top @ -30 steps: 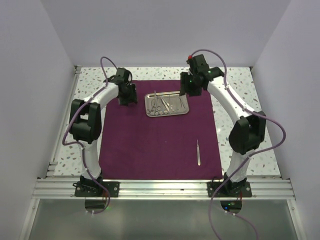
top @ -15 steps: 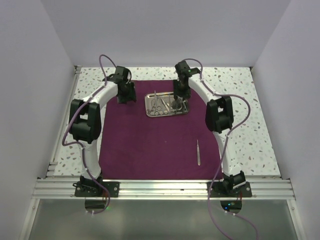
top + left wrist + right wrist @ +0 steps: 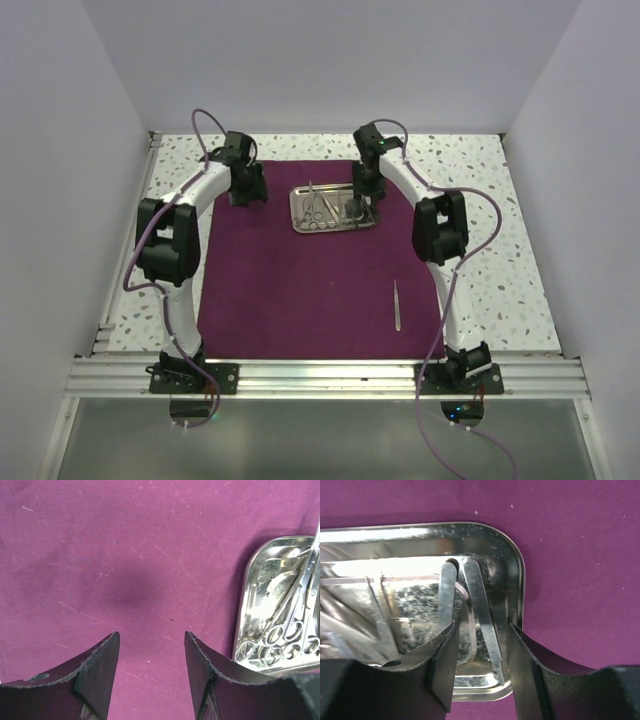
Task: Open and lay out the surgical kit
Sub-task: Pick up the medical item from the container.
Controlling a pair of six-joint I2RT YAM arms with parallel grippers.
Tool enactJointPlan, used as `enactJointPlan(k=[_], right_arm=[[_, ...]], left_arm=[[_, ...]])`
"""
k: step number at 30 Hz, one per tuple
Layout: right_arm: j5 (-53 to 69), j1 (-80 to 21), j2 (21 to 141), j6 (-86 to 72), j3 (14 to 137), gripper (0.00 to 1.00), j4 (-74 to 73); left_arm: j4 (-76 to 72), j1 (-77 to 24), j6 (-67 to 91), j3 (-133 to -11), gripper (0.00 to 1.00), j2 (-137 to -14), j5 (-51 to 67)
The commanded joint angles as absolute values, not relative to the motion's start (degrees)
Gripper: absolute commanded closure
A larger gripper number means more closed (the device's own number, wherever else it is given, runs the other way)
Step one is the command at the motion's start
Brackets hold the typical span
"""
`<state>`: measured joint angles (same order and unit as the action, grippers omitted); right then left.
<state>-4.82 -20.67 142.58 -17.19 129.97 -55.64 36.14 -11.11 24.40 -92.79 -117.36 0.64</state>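
The dark purple cloth (image 3: 300,290) of the surgical kit lies spread flat, with the steel tray (image 3: 334,230) at its far middle. Ring-handled instruments (image 3: 318,208) lie in the tray, and one thin probe (image 3: 397,305) lies on the cloth at the near right. My right gripper (image 3: 357,210) reaches down into the tray's right end. In the right wrist view it (image 3: 481,625) stands open astride the tweezers (image 3: 485,620) near the tray's corner (image 3: 517,565). My left gripper (image 3: 250,197) hovers open and empty over bare cloth (image 3: 125,555) left of the tray (image 3: 245,620).
White speckled tabletop (image 3: 500,200) borders the cloth on three sides. White walls close in the back and both sides. An aluminium rail (image 3: 320,378) with both arm bases runs along the near edge.
My right arm has swung from behind the tray's right corner to over the tray and lowered into it, and its jaws have narrowed around the tweezers. The left gripper has shifted slightly back.
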Motion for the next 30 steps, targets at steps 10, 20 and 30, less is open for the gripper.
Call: enactJointPlan(k=[10,20,30], right_arm=[[-3.9,-21.1,137.6,-16.4,116.3,0.57,-55.5],[-1.8,-26.3,135.3,-16.0,108.2,0.57,-55.2],[-3.4,-27.2,137.5,-16.0,108.7,0.58,-56.5]], left_arm=[[36.5,-10.5,23.5,-95.4,0.42,-118.8,0.9],[35.8,-10.5,23.7,-94.8,0.42,-119.3,1.2],[35.3,-10.5,23.8,-93.3,0.42,-118.5,1.8]])
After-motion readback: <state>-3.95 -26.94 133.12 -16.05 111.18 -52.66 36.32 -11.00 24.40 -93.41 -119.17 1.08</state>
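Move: The right hand is down in the right end of the tray with the right scalpel handle lying lengthwise between its fingers, its middle about 1 cm below and level with the hand. The left scalpel handle lies some 3 cm to the left and 1 cm farther out; the tweezers are roughly 7 cm to the left and level. From the left hand, the right scalpel handle lies about 24 cm to the right, 1 cm back and 5 cm lower. Working against the tray and the scalpel handles in it, the right hand drags back about 8 cm towards the near rim, first nearly straight back, then swinging some 3 cm left, sinking slightly. The hand turns a little counter-clockwise and the fingers stay parted, ending astride the narrow near end of the right scalpel handle, not closed on it. ##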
